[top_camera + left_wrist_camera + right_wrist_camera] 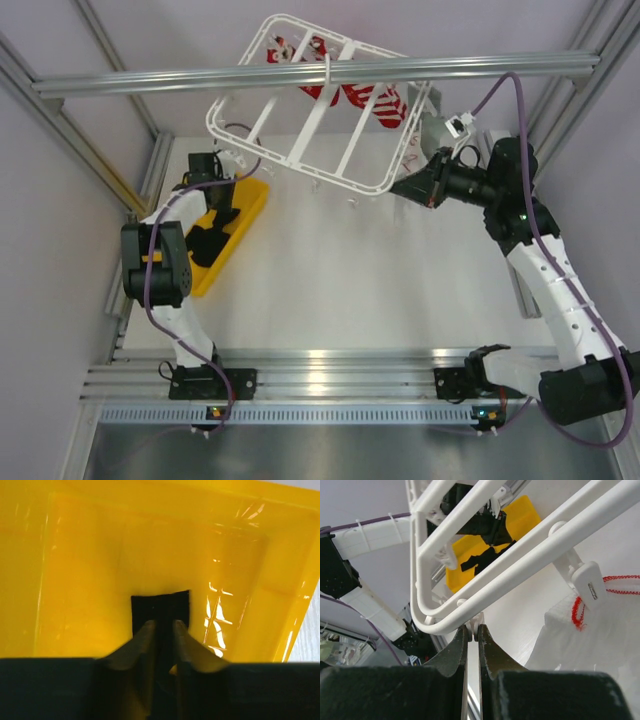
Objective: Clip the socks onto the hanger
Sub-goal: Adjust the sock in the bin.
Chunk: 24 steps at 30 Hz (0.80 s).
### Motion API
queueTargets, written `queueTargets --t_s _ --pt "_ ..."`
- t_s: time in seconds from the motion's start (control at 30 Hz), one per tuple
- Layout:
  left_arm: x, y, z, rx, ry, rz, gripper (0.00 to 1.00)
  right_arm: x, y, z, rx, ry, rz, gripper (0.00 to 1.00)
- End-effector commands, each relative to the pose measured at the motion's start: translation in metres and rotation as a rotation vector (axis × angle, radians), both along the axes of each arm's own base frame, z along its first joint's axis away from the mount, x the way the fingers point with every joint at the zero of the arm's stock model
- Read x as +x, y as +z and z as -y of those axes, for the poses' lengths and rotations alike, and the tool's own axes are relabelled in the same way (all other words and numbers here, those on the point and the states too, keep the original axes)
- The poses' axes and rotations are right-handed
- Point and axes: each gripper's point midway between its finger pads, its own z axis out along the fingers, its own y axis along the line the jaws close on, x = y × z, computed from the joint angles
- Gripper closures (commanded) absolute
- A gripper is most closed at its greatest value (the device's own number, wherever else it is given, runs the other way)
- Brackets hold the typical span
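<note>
The white hanger hangs tilted from an overhead bar at the back. My right gripper is shut on a small white clip at the hanger's near right corner, under its rim. Black socks lie in a yellow tray at the left. My left gripper reaches down into the tray. In the left wrist view the gripper is slightly open at the end of a black sock, with the tray floor behind. The right wrist view shows the socks through the hanger.
An aluminium bar crosses above the hanger. Red-and-white socks are clipped at the hanger's far side, one close to my right gripper. A grey-white garment hangs by the right gripper. Frame posts stand at both sides.
</note>
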Motion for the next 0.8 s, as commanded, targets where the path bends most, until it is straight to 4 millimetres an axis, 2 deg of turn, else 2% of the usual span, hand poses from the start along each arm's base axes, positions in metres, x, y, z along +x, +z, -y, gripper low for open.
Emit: queueTargets --t_s 0.0,0.1,0.13,0.23,0.57,0.77 --pt "0.028 0.038 -0.002 0.022 0.028 0.119 0.64 0.013 0.014 0.001 0.011 -0.043 0.061 1.00" --pt "0.023 0.034 -0.006 0.022 0.070 0.096 0.54 0.014 0.013 0.001 0.013 -0.045 0.058 1.00" --pt "0.021 0.032 -0.013 0.048 0.101 0.088 0.51 0.013 0.014 0.001 0.014 -0.044 0.061 1.00" --pt "0.019 0.029 -0.014 0.039 0.086 0.075 0.50 0.013 0.014 0.000 0.016 -0.041 0.059 1.00" --pt "0.008 -0.014 -0.006 -0.014 0.046 -0.125 0.46 0.011 0.016 0.001 0.005 -0.038 0.068 1.00" --pt "0.003 -0.025 0.005 -0.070 0.015 -0.170 0.46 0.011 0.015 0.001 0.000 -0.037 0.068 1.00"
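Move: In the yellow bin, the black sock's cuff lies almost under the left hand's opening fingers, about 1 cm ahead and 5 cm below. The sock's foot lies some 13 cm back and 5 cm left, about 6 cm below. The bin's far wall is roughly 11 cm ahead, level sideways, and 4 cm below. From the right hand, at the hanger's corner, the cuff lies about 18 cm ahead, 48 cm left and 34 cm below. Spreading its fingers from slightly parted to about half open, the left hand first hovers over the sock's cuff, shifting only a centimetre or so. It then sinks about 3.5 cm towards the cuff, tipping its fingers some 10 degrees farther down, so the tips come close to the cuff's two edges; contact can't be made out. ##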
